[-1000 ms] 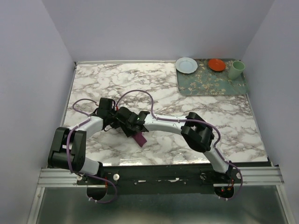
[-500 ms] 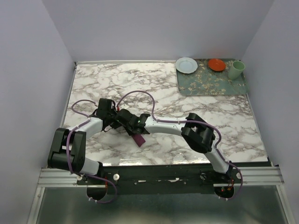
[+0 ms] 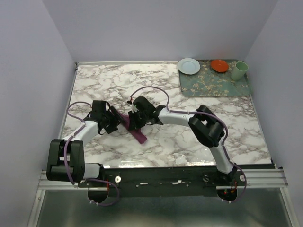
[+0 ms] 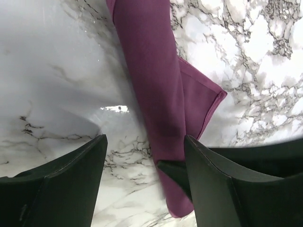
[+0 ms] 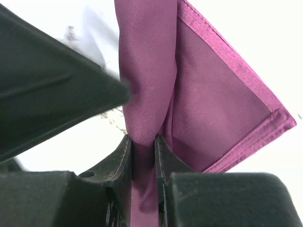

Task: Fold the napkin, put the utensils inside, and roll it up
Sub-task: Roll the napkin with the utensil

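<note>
The plum napkin lies rolled into a narrow tube on the marble, with a loose corner flap spread flat beside it. My right gripper is shut on the napkin roll, pinching the cloth between its fingers. My left gripper stands open astride the same napkin roll, its pads not touching the cloth. In the top view the left gripper and the right gripper meet at the roll's far end. The utensils are hidden from view.
A green floral mat lies at the back right, carrying a white plate, an orange dish and a pale green cup. Walls enclose the table on three sides.
My left gripper has opened and drawn back to the left. The right gripper has closed on the roll and turned in place, so more of the napkin shows.
</note>
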{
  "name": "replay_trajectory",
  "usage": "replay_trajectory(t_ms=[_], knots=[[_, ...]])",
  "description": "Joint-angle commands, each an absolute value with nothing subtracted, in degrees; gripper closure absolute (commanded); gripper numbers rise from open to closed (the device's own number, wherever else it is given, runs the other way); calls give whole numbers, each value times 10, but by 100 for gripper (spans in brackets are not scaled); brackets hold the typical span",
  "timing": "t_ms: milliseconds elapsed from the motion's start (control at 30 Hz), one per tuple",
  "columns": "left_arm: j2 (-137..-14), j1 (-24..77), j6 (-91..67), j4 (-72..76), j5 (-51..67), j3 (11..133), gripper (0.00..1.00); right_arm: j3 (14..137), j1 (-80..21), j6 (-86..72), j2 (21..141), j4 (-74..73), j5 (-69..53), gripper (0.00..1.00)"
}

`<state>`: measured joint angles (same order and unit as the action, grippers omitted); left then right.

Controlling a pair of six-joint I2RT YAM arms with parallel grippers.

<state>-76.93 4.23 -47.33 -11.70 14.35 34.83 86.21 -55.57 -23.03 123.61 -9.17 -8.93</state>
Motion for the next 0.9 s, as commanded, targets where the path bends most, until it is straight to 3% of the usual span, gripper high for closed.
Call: replay_trajectory(t_ms=[0,200,567,667,800,867], knots=[[-734,40,-447,-145,156,345,25,850,-486,-272,1330,-105,-390,99],[-754,40,-451,-129,160,343,25,905,-436,-320,1399,-105,-583,99],[-847,58,-453,-98,160,382,31,948,-414,-368,1451,-103,-653,98],[-863,62,-454,-91,160,382,37,956,-412,-368,1458,-104,-662,98],[-860,66,-462,-87,149,369,52,960,-409,-369,1454,-105,-661,97],[-854,66,-462,-91,142,369,56,955,-409,-366,1445,-105,-655,92]])
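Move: Just ahead and to the right of the open left fingers, some 2 cm forward, 3 cm right and a little below, lies the upper stretch of the rolled napkin. The roll's tail end is about 14 cm right of the left hand and 9 cm back. The right hand already pinches the roll; the loose flap lies about 3 cm ahead of it and 1 cm right, and the tail end some 7 cm back and 5 cm right. Keeping its pinch on the roll, the right hand twists some 55 degrees, its fingers swinging from steeply down to flatter, pointing left and slightly back, turning the roll over towards the flap while drawing it about 2 cm right and back. The left hand hops up a centimetre, sinks again, then slides forward and right onto the roll, its fingers closing partway around it. ##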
